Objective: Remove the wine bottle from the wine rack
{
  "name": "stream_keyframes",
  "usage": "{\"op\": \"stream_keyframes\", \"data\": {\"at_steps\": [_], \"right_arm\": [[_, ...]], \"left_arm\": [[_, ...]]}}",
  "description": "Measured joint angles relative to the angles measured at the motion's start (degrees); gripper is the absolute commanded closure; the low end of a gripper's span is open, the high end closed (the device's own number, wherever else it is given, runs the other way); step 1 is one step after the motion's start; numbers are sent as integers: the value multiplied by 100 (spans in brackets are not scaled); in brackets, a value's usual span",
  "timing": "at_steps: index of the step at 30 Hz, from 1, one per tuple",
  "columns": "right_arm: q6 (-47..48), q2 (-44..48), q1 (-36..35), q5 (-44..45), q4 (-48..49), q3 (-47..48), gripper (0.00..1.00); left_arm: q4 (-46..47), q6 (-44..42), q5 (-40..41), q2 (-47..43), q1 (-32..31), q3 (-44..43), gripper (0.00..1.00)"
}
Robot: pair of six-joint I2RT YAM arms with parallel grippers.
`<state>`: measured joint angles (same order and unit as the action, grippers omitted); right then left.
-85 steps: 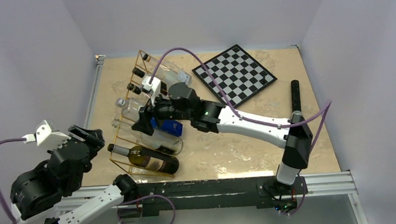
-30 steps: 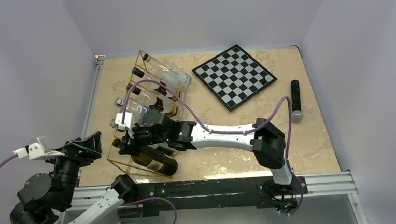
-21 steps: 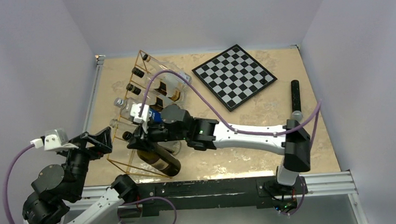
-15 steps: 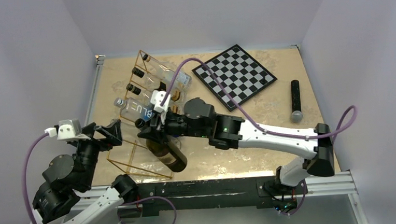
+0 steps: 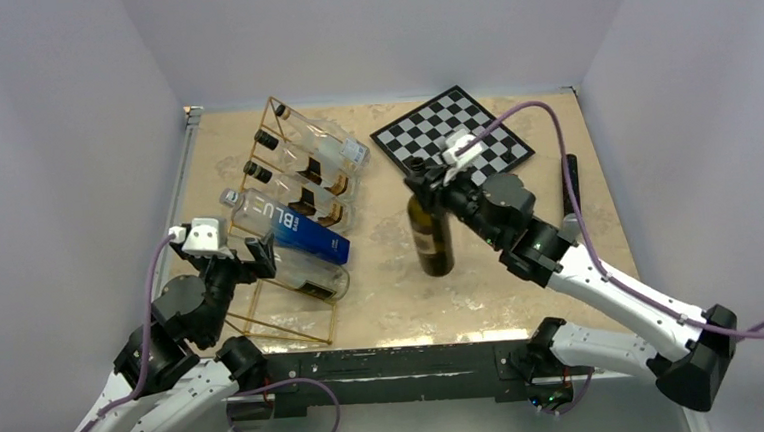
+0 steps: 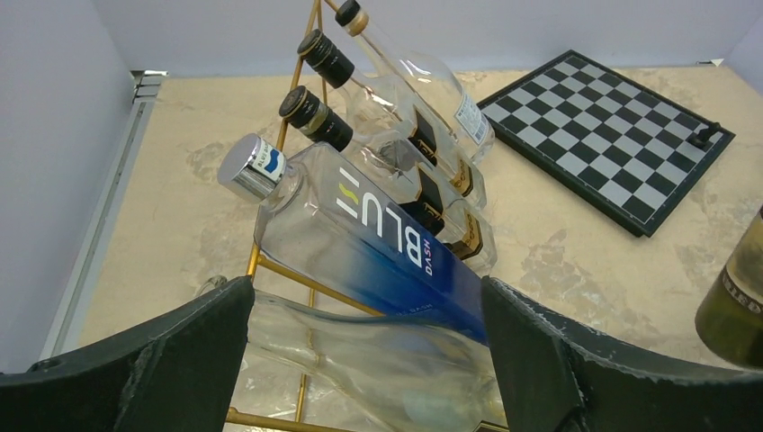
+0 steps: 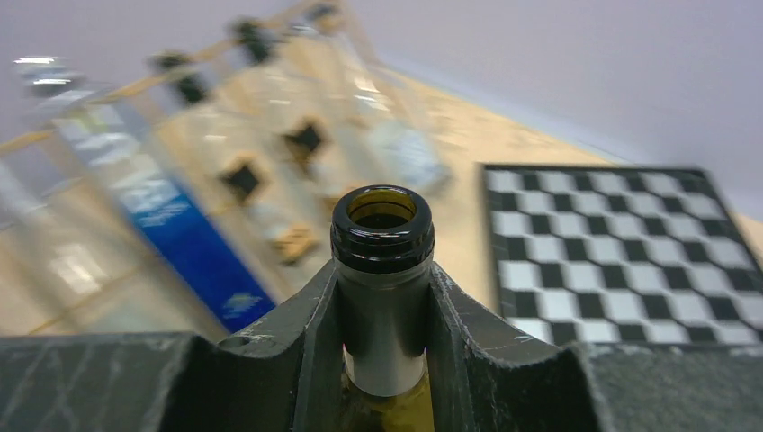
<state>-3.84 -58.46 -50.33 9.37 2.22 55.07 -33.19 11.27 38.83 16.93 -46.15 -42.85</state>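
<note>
The wine bottle (image 5: 431, 241), dark green glass with no cap, stands upright between the wine rack and the chessboard. I cannot tell whether its base touches the table. My right gripper (image 5: 423, 181) is shut on its neck (image 7: 382, 288) just under the lip. The gold wire wine rack (image 5: 273, 103) stands at the left, well apart from the bottle. My left gripper (image 5: 245, 252) is open at the rack's near end. Its fingers (image 6: 171, 360) stand wide on either side of a clear bottle (image 6: 360, 351) lying low in the rack (image 6: 315, 286). The wine bottle's base (image 6: 733, 310) shows at the right edge of the left wrist view.
A clear-and-blue bottle (image 5: 294, 226) and several more capped bottles (image 5: 310, 170) lie in the rack. A black-and-white chessboard (image 5: 475, 165) lies at the back right, with a black cylinder (image 5: 569, 179) to the right of it. Walls close in the left, back and right sides.
My right gripper drew the wine bottle out of the rack's lowest slot, carried it right and turned it upright. The left arm came forward to the rack and its gripper opened wider.
</note>
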Motion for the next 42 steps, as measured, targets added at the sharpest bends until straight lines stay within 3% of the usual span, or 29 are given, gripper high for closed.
{"op": "stream_keyframes", "data": {"at_steps": [6,14,24,36,37,42], "right_arm": [[350,247,1733,321,1119,-1220,100],[400,-332,3672,323,2758,-1751,100],[656,-1626,4669,319,4865,-1875,100],[651,-2094,5276,315,5571,-1882,100],[636,-2094,5322,317,5589,-1895,98],[610,-2085,5375,310,5654,-1941,62]], "left_arm": [[114,0,-15,-140,0,28,1],[146,0,-103,-155,0,39,1],[197,0,-116,-136,9,46,1],[225,-2,-114,-127,37,57,1],[225,-2,-116,-122,37,57,1],[225,-13,-116,-111,37,57,1]]}}
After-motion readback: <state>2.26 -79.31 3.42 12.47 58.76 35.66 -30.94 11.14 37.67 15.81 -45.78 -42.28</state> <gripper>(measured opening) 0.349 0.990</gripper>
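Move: The right hand already holds the wine bottle upright by its neck. The clear strip of table it is taken to lies about 17 cm ahead, 34 cm to its right and some 30 cm below; the chessboard's middle is roughly 35 cm ahead and 12 cm right, the microphone some 18 cm ahead and 41 cm right. From the left hand that strip is about 24 cm ahead, 70 cm right and 25 cm below. The right hand keeps its pinch on the neck and sweeps the wine bottle some 34 cm to the right and about 17 cm forward, passing the near side of the chessboard towards the strip between the board and the microphone, fast at first, then easing to a stop. Early on it also sinks about 5 cm, with little more after that, while the wrist turns some 55 degrees clockwise and the fingers tip up by about 15, swinging the bottle's base outward. ##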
